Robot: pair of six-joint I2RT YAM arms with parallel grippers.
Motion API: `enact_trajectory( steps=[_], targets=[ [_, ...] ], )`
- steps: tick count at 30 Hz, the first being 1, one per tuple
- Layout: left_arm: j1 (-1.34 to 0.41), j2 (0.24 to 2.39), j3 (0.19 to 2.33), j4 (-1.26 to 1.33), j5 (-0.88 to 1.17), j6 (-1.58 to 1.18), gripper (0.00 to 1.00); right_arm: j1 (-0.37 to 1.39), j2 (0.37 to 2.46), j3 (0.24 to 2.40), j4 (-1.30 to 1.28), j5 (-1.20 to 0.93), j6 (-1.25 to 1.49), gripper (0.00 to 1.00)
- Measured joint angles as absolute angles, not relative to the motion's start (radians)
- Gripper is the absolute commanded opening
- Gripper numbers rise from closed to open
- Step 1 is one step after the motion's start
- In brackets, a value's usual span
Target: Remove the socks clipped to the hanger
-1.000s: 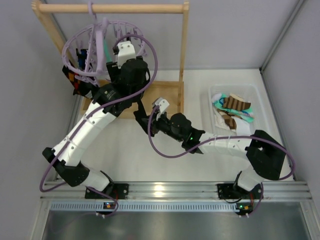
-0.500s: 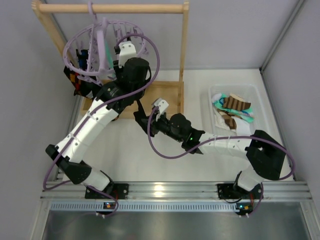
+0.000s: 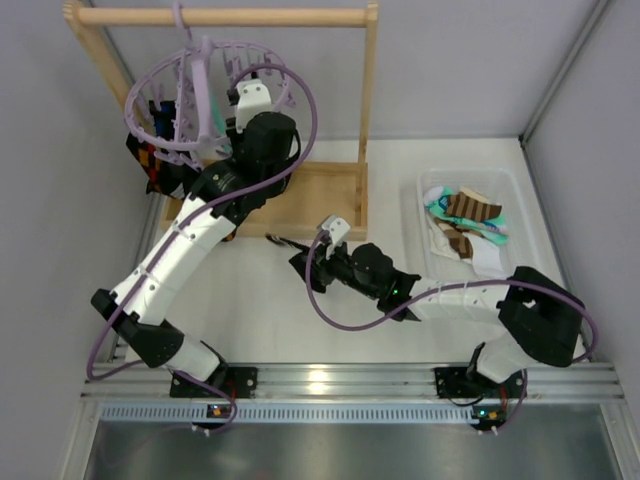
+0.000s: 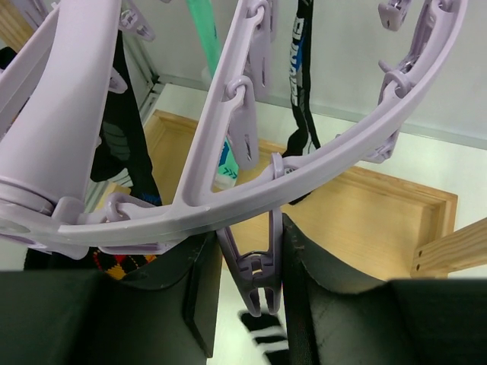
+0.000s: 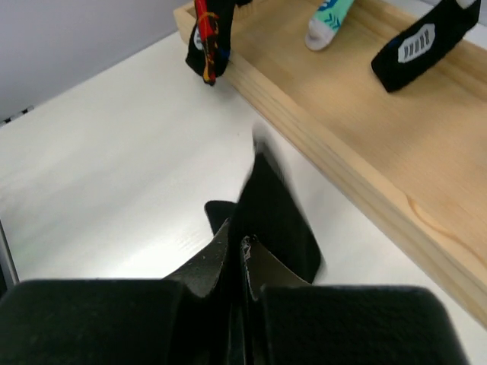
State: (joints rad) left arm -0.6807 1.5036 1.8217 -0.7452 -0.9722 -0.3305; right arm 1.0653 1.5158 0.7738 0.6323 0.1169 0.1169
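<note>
The lavender ring hanger (image 3: 190, 95) hangs from the wooden rail. My left gripper (image 4: 247, 281) is shut on one of its clip pegs (image 4: 259, 266), squeezing the peg's arms together. Below that peg a black sock (image 4: 266, 334) with white stripes shows blurred, free of the peg. My right gripper (image 5: 242, 243) is shut on that black sock (image 5: 278, 213), low over the table by the wooden base (image 3: 300, 258). Still clipped to the hanger are a black sock with blue print (image 4: 300, 53), a teal one (image 4: 199, 30) and an argyle one (image 5: 207, 38).
The wooden rack's base tray (image 3: 320, 195) lies under the hanger, its upright post (image 3: 368, 110) on the right. A clear bin (image 3: 510, 190) at the right holds several socks (image 3: 465, 215). Grey walls close in on the left and right.
My left gripper has closed on the clip peg. My right gripper, still shut, has pulled the black sock down and toward the near side, away from the hanger.
</note>
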Motion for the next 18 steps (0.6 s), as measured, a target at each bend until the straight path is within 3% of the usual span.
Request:
enact_trajectory(
  steps=[5,6,8,10,11,13,18],
  targets=[
    [-0.673,1.503,1.823,-0.745,-0.929,-0.344,0.0,1.067,1.434,0.685,0.632,0.15,0.126,0.0],
    [-0.671,1.503,1.823,-0.745,-0.915,-0.349,0.14,1.068,1.411,0.678,0.621,0.166,0.127,0.0],
    [-0.669,1.5,1.823,-0.744,-0.871,-0.361,0.58,1.068,1.347,0.667,0.59,0.204,0.133,0.0],
    [-0.664,1.49,1.823,-0.745,-0.809,-0.368,0.67,1.068,1.272,0.667,0.527,0.252,0.142,0.0],
    [-0.664,1.485,1.823,-0.745,-0.772,-0.369,0.8,1.062,1.218,0.668,0.473,0.284,0.152,0.0],
    [-0.664,1.469,1.815,-0.743,-0.701,-0.371,0.96,1.045,1.123,0.673,0.369,0.327,0.173,0.0],
    [-0.665,1.394,1.771,-0.742,-0.498,-0.387,0.98,0.869,0.937,0.743,0.054,0.381,0.231,0.0]
  ],
)
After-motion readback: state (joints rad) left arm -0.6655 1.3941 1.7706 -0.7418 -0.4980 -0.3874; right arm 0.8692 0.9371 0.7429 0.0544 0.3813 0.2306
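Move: The right hand, already gripping the freed black sock, has the plastic bin about 37 cm to its right, 8 cm ahead and 14 cm below; the wooden tray's middle is some 13 cm ahead, 5 cm left and 17 cm down. The left fingers still squeeze the emptied clip; from that hand the teal sock hangs roughly 11 cm ahead, 6 cm left and 8 cm below, the lettered black sock 14 cm ahead, 1 cm right and equally low. Right hand carries the sock about 17 cm right, rising, towards the bin; left releases the clip, moving right. ##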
